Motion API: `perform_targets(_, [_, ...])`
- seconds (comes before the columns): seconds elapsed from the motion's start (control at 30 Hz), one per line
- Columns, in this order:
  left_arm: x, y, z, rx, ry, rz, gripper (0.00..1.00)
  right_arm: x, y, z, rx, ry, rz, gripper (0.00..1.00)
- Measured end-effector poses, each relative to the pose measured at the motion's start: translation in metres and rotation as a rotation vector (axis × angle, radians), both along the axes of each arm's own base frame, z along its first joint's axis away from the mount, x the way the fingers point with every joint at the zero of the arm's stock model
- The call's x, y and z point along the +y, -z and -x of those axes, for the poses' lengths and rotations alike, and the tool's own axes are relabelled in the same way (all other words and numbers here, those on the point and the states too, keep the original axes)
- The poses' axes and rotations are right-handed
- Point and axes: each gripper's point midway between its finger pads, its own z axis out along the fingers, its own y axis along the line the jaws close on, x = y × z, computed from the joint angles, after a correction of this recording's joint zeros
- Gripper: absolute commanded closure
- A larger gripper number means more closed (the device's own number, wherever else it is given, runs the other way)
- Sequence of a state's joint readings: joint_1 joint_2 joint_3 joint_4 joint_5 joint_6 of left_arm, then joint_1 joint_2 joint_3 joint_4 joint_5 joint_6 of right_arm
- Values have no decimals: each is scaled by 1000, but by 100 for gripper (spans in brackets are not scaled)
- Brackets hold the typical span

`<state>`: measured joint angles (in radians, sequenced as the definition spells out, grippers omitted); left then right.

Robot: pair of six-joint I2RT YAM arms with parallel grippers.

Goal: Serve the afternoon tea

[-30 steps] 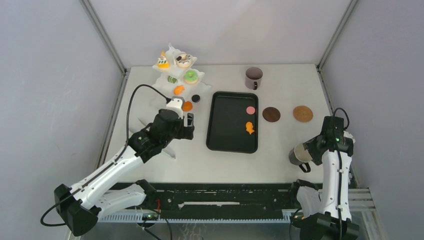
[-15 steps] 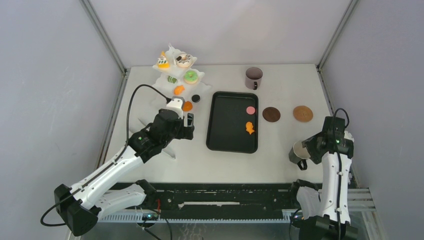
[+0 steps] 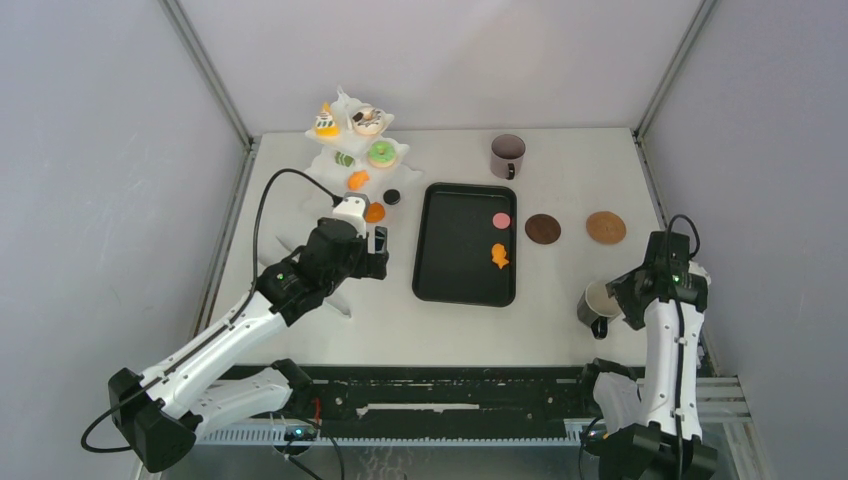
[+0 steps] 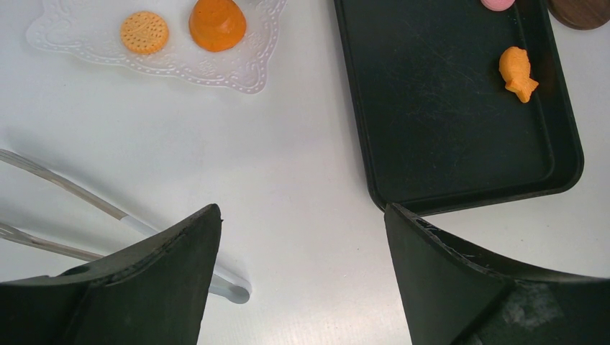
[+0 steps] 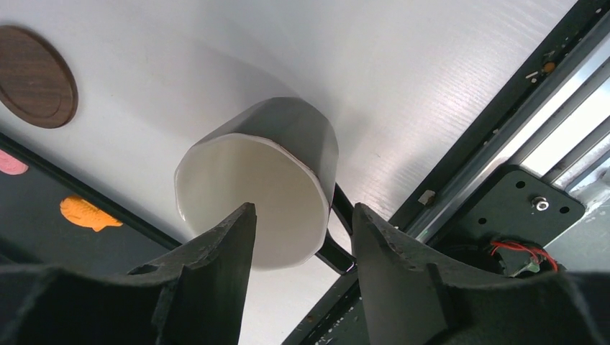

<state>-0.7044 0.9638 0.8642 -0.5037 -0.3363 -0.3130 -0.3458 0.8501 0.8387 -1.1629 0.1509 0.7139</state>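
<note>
A dark mug [image 3: 597,302] [image 5: 259,187] with a pale inside stands on the table near the front right edge. My right gripper [image 3: 626,298] [image 5: 302,212] is open, its fingers either side of the mug's rim and handle, with a gap showing beside the handle. A second mug [image 3: 507,155] stands at the back. A pink pastry [image 3: 501,220] and an orange fish pastry [image 3: 499,256] [image 4: 518,72] lie in the black tray [image 3: 455,250]. My left gripper [image 3: 378,245] [image 4: 302,212] hangs open over bare table between the tray and an orange cake [image 4: 217,23].
The white three-tiered stand [image 3: 340,135] at the back left carries several pastries. A round cookie [image 4: 144,32] shares the lace plate [image 4: 173,61] with the cake. Tongs lie under the left gripper. Two round coasters [image 3: 542,229] [image 3: 605,227] lie right of the tray.
My right gripper's jaws are still round the mug, and the mug now stands upright on the table. The left arm has not moved.
</note>
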Motion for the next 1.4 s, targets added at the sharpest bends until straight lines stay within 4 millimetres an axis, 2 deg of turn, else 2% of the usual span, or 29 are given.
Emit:
perform_targets(0.23, [0,0,0,0,0,0,12,6,17,5,48,3,-40,51])
perform_targets(0.4, [0,0,0,0,0,0,12,7,21,4,61,5,-54,63])
perform_targets(0.57, [0,-1,0,-3,0,2,12,8,25,4,67,7,-61,69])
perform_targets(0.7, [0,-1,0,-2,0,2,12,11,34,7,91,4,-85,82])
perform_targets(0.77, [0,-1,0,-2,0,2,12,13,37,7,94,5,-93,97])
perform_targets(0.8, [0,-1,0,-2,0,2,12,13,36,6,89,4,-96,100])
perform_targets(0.87, [0,-1,0,-2,0,2,12,17,36,4,77,-1,-125,100])
perform_targets(0.97, [0,-1,0,-2,1,2,12,19,27,-5,62,-12,-147,100])
perform_targets(1.07, [0,-1,0,-2,0,2,12,12,12,-23,33,-16,-135,100])
perform_targets(1.23, [0,-1,0,-2,0,2,12,-7,-17,-64,-35,-16,-99,100])
perform_targets(1.4, [0,-1,0,-2,0,1,12,-26,-30,-103,-51,-11,-71,100])
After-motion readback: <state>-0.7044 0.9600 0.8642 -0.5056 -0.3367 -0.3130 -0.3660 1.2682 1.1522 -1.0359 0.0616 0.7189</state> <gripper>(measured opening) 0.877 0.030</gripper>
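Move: My open right fingers hover astride the wall of the grey mug, whose middle is about 4 cm left, 1 cm ahead and 6 cm below my hand. The woven coaster lies roughly 19 cm ahead and 1 cm right of the hand, and the dark coaster as far ahead but 13 cm left. The black tray's middle is some 16 cm ahead and 29 cm left. From my left hand, the mug is about 45 cm right, 8 cm back and 13 cm below. I sink my right hand about 3.5 cm, one finger inside the mug and one outside, closing on the near-right wall beside the handle until the rim is pinched. Then I lift and swing forward together towards the woven coaster, some 10 cm forward and 6 cm up from the low point, drifting a little right, wrist nearly steady. ##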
